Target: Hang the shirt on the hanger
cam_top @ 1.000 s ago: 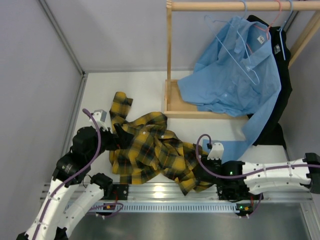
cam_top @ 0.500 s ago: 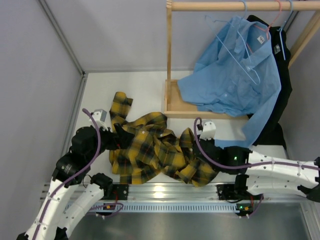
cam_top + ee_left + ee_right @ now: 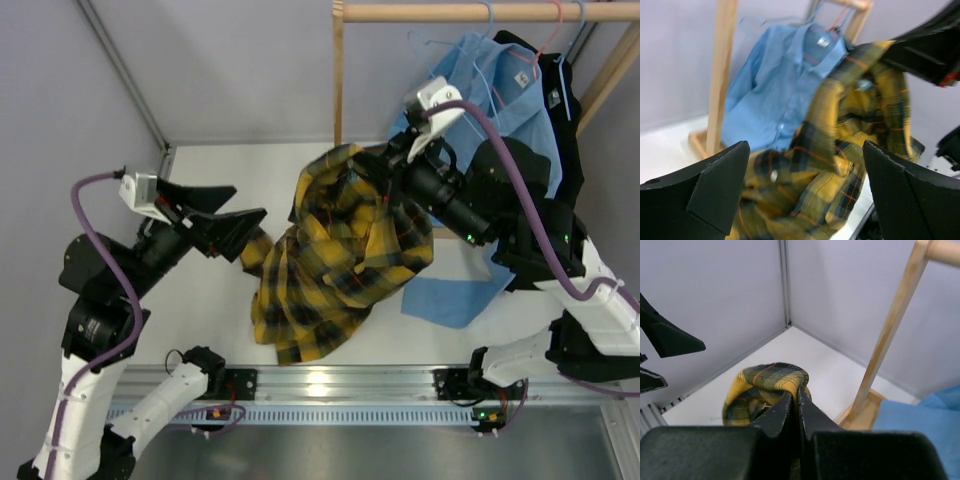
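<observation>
The yellow-and-black plaid shirt (image 3: 340, 250) hangs in the air from my right gripper (image 3: 387, 163), its lower part trailing down toward the table. In the right wrist view the jaws (image 3: 798, 390) are shut on a fold of the shirt (image 3: 765, 377). My left gripper (image 3: 247, 205) is wide open, just left of the hanging shirt, and holds nothing. In the left wrist view the shirt (image 3: 850, 140) fills the space ahead of the spread fingers (image 3: 715, 185). The pale-blue hanger (image 3: 428, 42) hangs on the rail behind, over the light-blue shirt.
A wooden rack (image 3: 338, 110) stands at the back right. On it hang a light-blue shirt (image 3: 500, 130), a pink-red hanger (image 3: 545, 40) and a black garment (image 3: 570, 170). Grey walls close in the left and back sides. The raised right arm crosses in front of the rack.
My right gripper has lifted the shirt off the table, up and back toward the rack. My left arm has risen, its gripper now open beside the shirt.
</observation>
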Robot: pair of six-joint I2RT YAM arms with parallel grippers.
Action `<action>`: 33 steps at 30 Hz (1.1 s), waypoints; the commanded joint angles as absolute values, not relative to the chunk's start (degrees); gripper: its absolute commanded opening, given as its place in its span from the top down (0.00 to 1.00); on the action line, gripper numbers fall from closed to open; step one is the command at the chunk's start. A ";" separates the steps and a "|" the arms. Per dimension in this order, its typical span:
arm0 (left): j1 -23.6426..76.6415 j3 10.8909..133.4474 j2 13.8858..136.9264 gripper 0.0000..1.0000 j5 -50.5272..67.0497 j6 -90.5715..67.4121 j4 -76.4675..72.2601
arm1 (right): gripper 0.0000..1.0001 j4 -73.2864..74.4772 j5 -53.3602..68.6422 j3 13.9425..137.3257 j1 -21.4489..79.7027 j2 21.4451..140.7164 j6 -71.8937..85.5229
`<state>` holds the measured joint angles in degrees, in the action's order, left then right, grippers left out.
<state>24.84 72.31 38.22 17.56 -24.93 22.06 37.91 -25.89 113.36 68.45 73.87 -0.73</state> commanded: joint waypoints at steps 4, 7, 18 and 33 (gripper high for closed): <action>24.79 78.41 48.07 0.02 33.04 -22.50 14.94 | 1.00 44.12 -36.63 123.84 67.94 83.75 -5.11; 24.87 72.63 46.51 0.02 28.77 -22.76 14.68 | 1.00 43.77 -40.95 121.74 67.94 84.90 -1.51; 25.05 66.88 53.25 0.05 27.60 -18.28 14.59 | 1.00 39.99 -34.89 116.37 68.03 85.43 -1.32; 36.03 63.02 55.64 1.00 14.07 -16.00 11.25 | 1.00 39.29 -30.60 107.52 64.26 80.26 5.43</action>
<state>34.30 62.72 56.18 18.94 -17.65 15.92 41.54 -33.15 111.00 67.24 84.53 0.80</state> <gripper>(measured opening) 0.041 0.007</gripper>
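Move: Hanging from the right fingers, the plaid shirt has its middle roughly 12 cm right, 3 cm ahead and 22 cm below the open left hand. The rack post stands about 32 cm ahead and 14 cm right of that hand, its middle some 20 cm lower. From the right hand, the shirt's middle is about 4 cm left, level fore-and-aft and 27 cm down, while the left gripper is some 17 cm left, 2 cm back and 6 cm lower. Rising some 4 cm first, the open left hand then sinks and swings right and forward in under the right gripper, tipping down and rolling its left side up about 15 degrees, and at the end shuts its fingers on the shirt. Keeping its pinch, the right hand bobs up briefly, then lowers the shirt about 9 cm net, easing forward and left towards the left hand with a modest roll, left side down. ##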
